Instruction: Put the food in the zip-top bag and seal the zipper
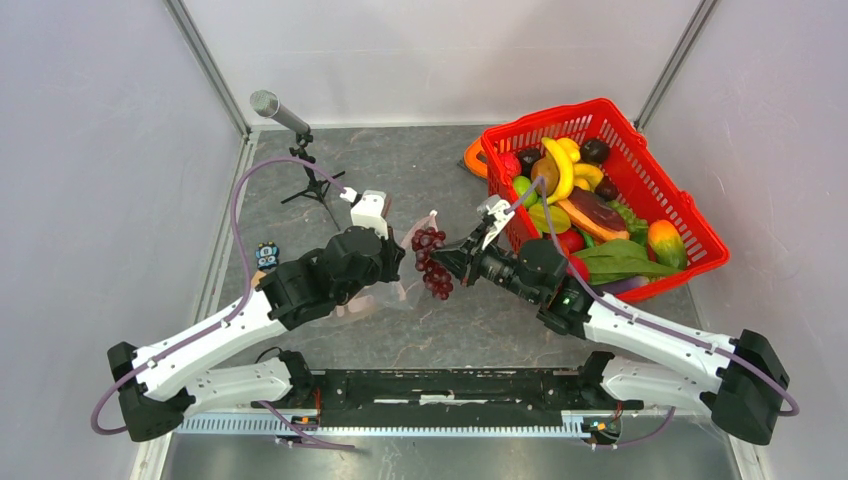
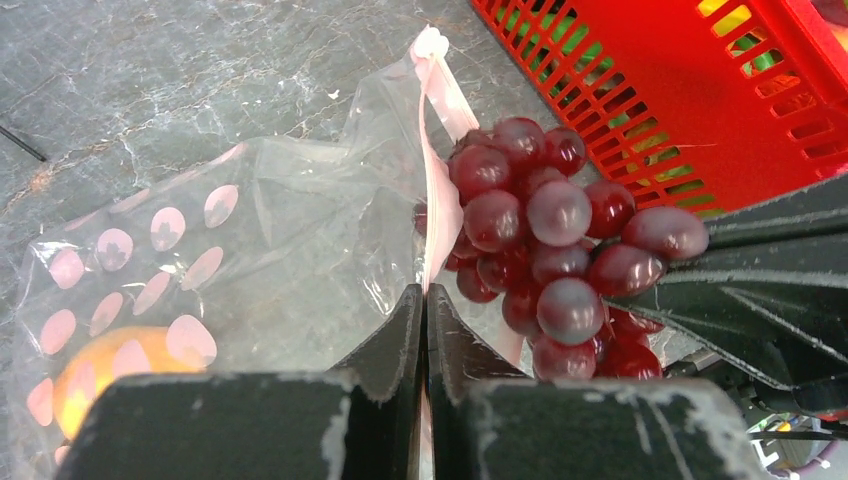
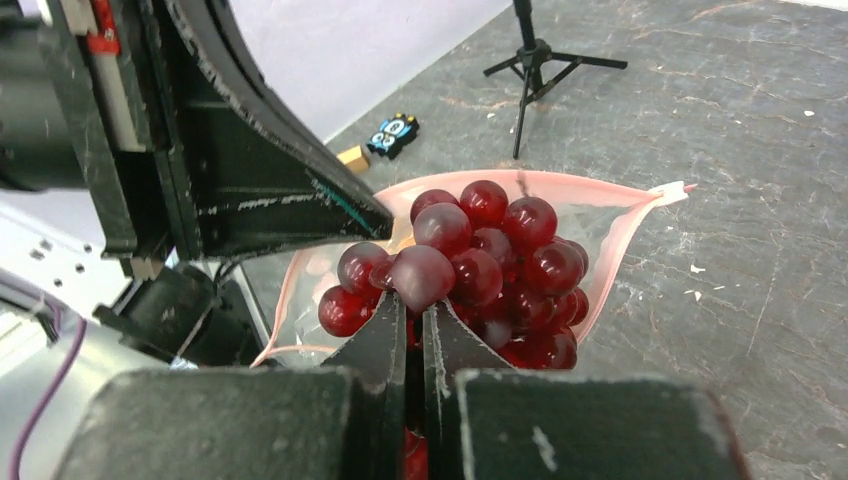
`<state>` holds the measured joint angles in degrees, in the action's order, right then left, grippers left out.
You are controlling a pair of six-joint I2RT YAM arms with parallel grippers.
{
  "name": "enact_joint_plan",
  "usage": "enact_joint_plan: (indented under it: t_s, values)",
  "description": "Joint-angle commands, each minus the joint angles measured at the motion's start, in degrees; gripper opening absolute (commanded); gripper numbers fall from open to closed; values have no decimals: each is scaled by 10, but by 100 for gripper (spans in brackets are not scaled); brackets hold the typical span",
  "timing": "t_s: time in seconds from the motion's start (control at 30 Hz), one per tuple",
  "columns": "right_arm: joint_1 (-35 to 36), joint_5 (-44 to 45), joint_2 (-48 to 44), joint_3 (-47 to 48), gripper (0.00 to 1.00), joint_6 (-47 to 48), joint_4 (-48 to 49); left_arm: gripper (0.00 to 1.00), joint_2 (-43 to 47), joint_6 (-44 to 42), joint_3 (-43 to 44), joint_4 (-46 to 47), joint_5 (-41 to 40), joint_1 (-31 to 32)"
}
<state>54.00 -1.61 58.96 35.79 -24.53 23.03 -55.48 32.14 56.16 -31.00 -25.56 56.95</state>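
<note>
The zip-top bag (image 2: pixel 250 230), clear with pale dots, hangs above the grey table with its mouth facing the basket. My left gripper (image 2: pixel 425 295) is shut on the pink zipper (image 2: pixel 437 170) and holds that edge up. An orange piece of food (image 2: pixel 110 370) lies inside the bag. My right gripper (image 3: pixel 420 310) is shut on a bunch of purple grapes (image 3: pixel 480 260) held at the bag's mouth (image 3: pixel 610 250). From above, the grapes (image 1: pixel 432 262) hang between the left gripper (image 1: pixel 398 262) and the right gripper (image 1: pixel 452 262).
A red mesh basket (image 1: pixel 640 160) at the right holds banana, kiwi, greens and other toy food. An orange ring (image 1: pixel 475 158) lies at its left side. A microphone on a tripod (image 1: pixel 300 150) stands at the back left, and a small blue object (image 1: pixel 266 255) lies beside the left arm.
</note>
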Motion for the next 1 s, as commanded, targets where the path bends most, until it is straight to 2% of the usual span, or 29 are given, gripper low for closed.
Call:
enact_joint_plan:
  t_s: [0.0,0.13,0.27,0.47,0.57,0.67,0.77,0.83,0.93,0.97]
  values:
    - [3,-58,-12,40,3,63,-65,6,11,20,9,12,-28,-3]
    - [2,-64,-15,32,3,87,-81,6,13,13,10,12,-22,-3]
    - [3,-87,31,88,3,129,-163,6,17,-14,4,34,10,-3]
    - [2,-53,90,172,6,191,-282,4,9,-111,-9,75,149,-3]
    - [-4,-24,114,206,6,169,-298,2,-5,-129,-7,77,203,-3]
    - [-20,-48,125,203,11,106,-266,2,-15,-131,-8,76,211,-3]
    - [-35,-57,136,180,20,46,-240,2,-8,-122,-14,76,195,-2]
    - [-44,-66,141,160,21,21,-218,2,0,-122,-22,82,192,-2]
    - [-57,-111,143,141,35,5,-178,2,3,-117,-28,86,181,-3]
    - [-61,-121,141,137,44,3,-171,2,2,-113,-28,82,173,-3]
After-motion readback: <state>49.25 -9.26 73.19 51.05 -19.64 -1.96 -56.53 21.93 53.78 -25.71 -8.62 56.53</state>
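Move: The right hand holds the grapes; the bag mouth's middle lies some 5 cm to its left, 1 cm farther out and 3 cm lower, with the red basket roughly 35 cm right, 8 cm ahead and 15 cm below. From the left hand, pinching the bag's rim, the grapes hang about 6 cm right, level fore-and-aft and 3 cm down; the yellow fruit in the bag sits roughly 10 cm left, 6 cm back and 12 cm below. Right lowers the grapes about 6 cm into the bag mouth, part-opening; left, still pinching, draws the rim rightward 4 cm. ##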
